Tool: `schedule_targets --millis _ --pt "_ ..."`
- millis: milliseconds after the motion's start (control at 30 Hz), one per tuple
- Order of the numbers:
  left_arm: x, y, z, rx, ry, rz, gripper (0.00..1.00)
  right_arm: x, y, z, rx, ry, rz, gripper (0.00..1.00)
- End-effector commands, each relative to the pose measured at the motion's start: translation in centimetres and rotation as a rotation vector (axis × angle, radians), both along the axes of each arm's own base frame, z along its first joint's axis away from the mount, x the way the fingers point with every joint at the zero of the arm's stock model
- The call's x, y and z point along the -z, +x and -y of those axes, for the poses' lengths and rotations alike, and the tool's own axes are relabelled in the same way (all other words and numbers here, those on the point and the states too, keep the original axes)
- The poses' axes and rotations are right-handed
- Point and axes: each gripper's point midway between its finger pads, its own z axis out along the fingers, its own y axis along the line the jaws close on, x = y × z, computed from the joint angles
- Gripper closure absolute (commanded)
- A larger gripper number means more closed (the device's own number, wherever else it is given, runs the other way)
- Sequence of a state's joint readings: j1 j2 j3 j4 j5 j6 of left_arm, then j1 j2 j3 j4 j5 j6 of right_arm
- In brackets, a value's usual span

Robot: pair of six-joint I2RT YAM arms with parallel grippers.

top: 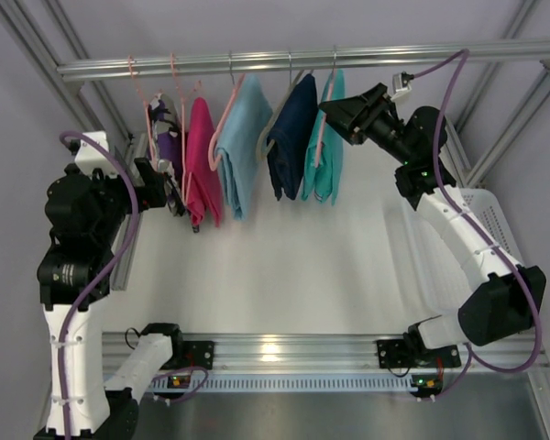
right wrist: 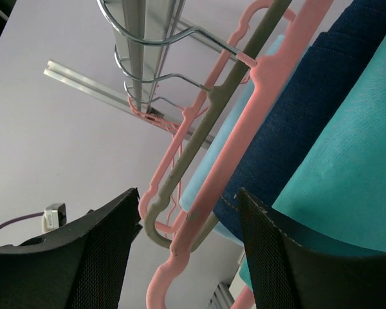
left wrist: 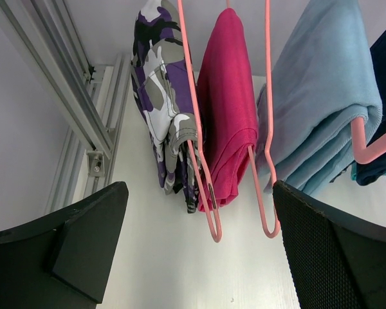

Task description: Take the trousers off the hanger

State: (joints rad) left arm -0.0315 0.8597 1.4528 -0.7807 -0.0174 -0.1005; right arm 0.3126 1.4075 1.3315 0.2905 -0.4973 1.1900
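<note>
The teal trousers (top: 324,156) hang folded over the salmon-pink hanger (top: 318,137) at the right end of the rail. My right gripper (top: 335,115) is up at the hanger's right shoulder, just under the rail. In the right wrist view, the hanger's pink arm (right wrist: 244,135) runs between the open fingers of the gripper (right wrist: 190,206), with a gap on each side, and the trousers (right wrist: 354,167) lie beside the right finger. My left gripper (top: 171,194) stands wide open at the left of the row, holding nothing; the left wrist view shows the gripper (left wrist: 199,193) below two pink hanger ends.
The metal rail (top: 312,62) also carries a navy garment (top: 289,137) on a grey hanger (right wrist: 199,129), a sky-blue garment (top: 243,142), a magenta one (top: 202,160) and a purple patterned one (top: 165,137). A white basket (top: 490,220) sits at the right.
</note>
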Motion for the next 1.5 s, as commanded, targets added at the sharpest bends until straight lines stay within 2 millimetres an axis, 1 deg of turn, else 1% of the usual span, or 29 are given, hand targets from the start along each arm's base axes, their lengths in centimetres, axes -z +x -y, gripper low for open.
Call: schedule_targets --millis 0,100,133,200,400,467,533,567,633,667,700,733,800,867,933,967,1067,1100,1133,1200,1300,1367,1467 --pt "-1.3 0.7 0.1 0.008 0.000 0.068 0.01 -2.0 -1.0 -0.6 -0.017 0.033 0.051 0.38" --pt "-1.3 0.8 0.1 0.007 -0.003 0.075 0.01 -1.6 -1.0 -1.1 -0.039 0.040 0.041 0.38" --pt "-1.3 0.9 0.1 0.007 -0.005 0.077 0.01 -1.7 -1.2 -1.4 -0.050 0.046 0.050 0.39" --pt "-1.3 1.1 0.1 0.007 -0.006 0.080 0.01 -1.7 -1.5 -2.2 -0.074 0.052 0.040 0.39" --pt "-1.2 1.2 0.2 0.006 -0.012 0.075 0.01 -1.0 -0.6 -2.8 -0.080 0.064 -0.018 0.41" --pt "-0.9 1.3 0.2 0.006 -0.014 0.068 0.01 -1.2 -0.6 -2.9 -0.084 0.067 -0.021 0.42" --pt "-0.6 1.3 0.2 0.005 -0.015 0.063 0.01 -1.3 -0.5 -2.9 -0.086 0.073 -0.027 0.47" --pt "-0.5 1.3 0.2 0.005 -0.015 0.061 0.01 -1.4 -0.6 -2.8 -0.086 0.078 -0.033 0.51" --pt "-0.4 1.4 0.2 0.005 -0.017 0.058 0.01 -1.5 -1.0 -2.8 -0.088 0.081 -0.046 0.56" --pt "-0.3 1.4 0.2 0.005 -0.018 0.057 0.01 -2.0 -1.4 -2.5 -0.087 0.090 -0.051 0.59" --pt "-0.2 1.4 0.2 0.005 -0.019 0.055 0.01 -1.8 -1.6 -2.4 -0.084 0.088 -0.077 0.63" --pt "-0.2 1.4 0.8 0.036 -0.026 0.056 0.01 -1.9 -1.8 -2.3 -0.081 0.091 -0.090 0.65" --pt "-0.2 1.6 0.9 0.041 -0.033 0.053 0.01 -2.3 -2.6 -1.9 -0.081 0.100 -0.117 0.70" --pt "-0.1 1.6 1.0 0.045 -0.037 0.050 0.01 -3.2 -3.2 -1.6 -0.081 0.112 -0.116 0.80" --pt "0.1 1.7 1.0 0.046 -0.043 0.046 0.01 -4.1 -3.7 -1.4 -0.085 0.121 -0.103 0.82" --pt "0.1 1.7 1.1 0.045 -0.045 0.045 0.01 -4.6 -3.9 -1.4 -0.087 0.125 -0.087 0.88" --pt "0.2 1.6 1.1 0.046 -0.051 0.044 0.01 -5.7 -4.2 -1.2 -0.087 0.131 -0.072 1.00" --pt "0.2 1.6 1.1 0.045 -0.055 0.044 0.01 -6.1 -4.1 -1.1 -0.084 0.133 -0.066 1.00" --pt "0.3 1.6 1.1 0.045 -0.057 0.041 0.01 -6.9 -4.4 -1.0 -0.087 0.140 -0.046 1.00" --pt "0.4 1.6 1.1 0.041 -0.060 0.040 0.01 -7.6 -4.4 -1.0 -0.095 0.144 -0.027 1.00" --pt "0.4 1.7 1.1 0.043 -0.058 0.041 0.01 -9.8 -5.1 -0.8 -0.108 0.162 0.044 1.00" --pt "0.5 1.7 1.1 0.043 -0.058 0.038 0.01 -10.6 -5.2 -0.8 -0.114 0.172 0.064 1.00" --pt "0.6 1.8 1.1 0.045 -0.056 0.037 0.01 -12.1 -6.0 -0.5 -0.122 0.187 0.124 1.00"
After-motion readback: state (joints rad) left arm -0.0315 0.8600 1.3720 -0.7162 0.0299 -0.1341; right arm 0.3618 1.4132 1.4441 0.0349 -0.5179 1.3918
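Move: The near arm of the pink hanger with the teal trousers passes between the right hand's open fingers, about 3 cm to its left, 1 cm ahead and 1 cm down. The teal trousers hang from it, centred some 4 cm ahead, 3 cm left and 8 cm below the hand. The navy trousers lie 4 cm ahead, about 9 cm left and 8 cm below. From the left hand, the pink hanger's near arm is roughly 32 cm right, 10 cm ahead and 2 cm up. The near arm of the pink hanger gets pinched by the right hand, which eases about 2.5 cm left and 2 cm down onto it, fingers shutting from over half open. Closing and then keeping hold, it draws back and up about 2.5 cm each, the wrist turning some 15 degrees, forward side down. The open left hand drifts 2 cm down and slightly forward, touching nothing. ##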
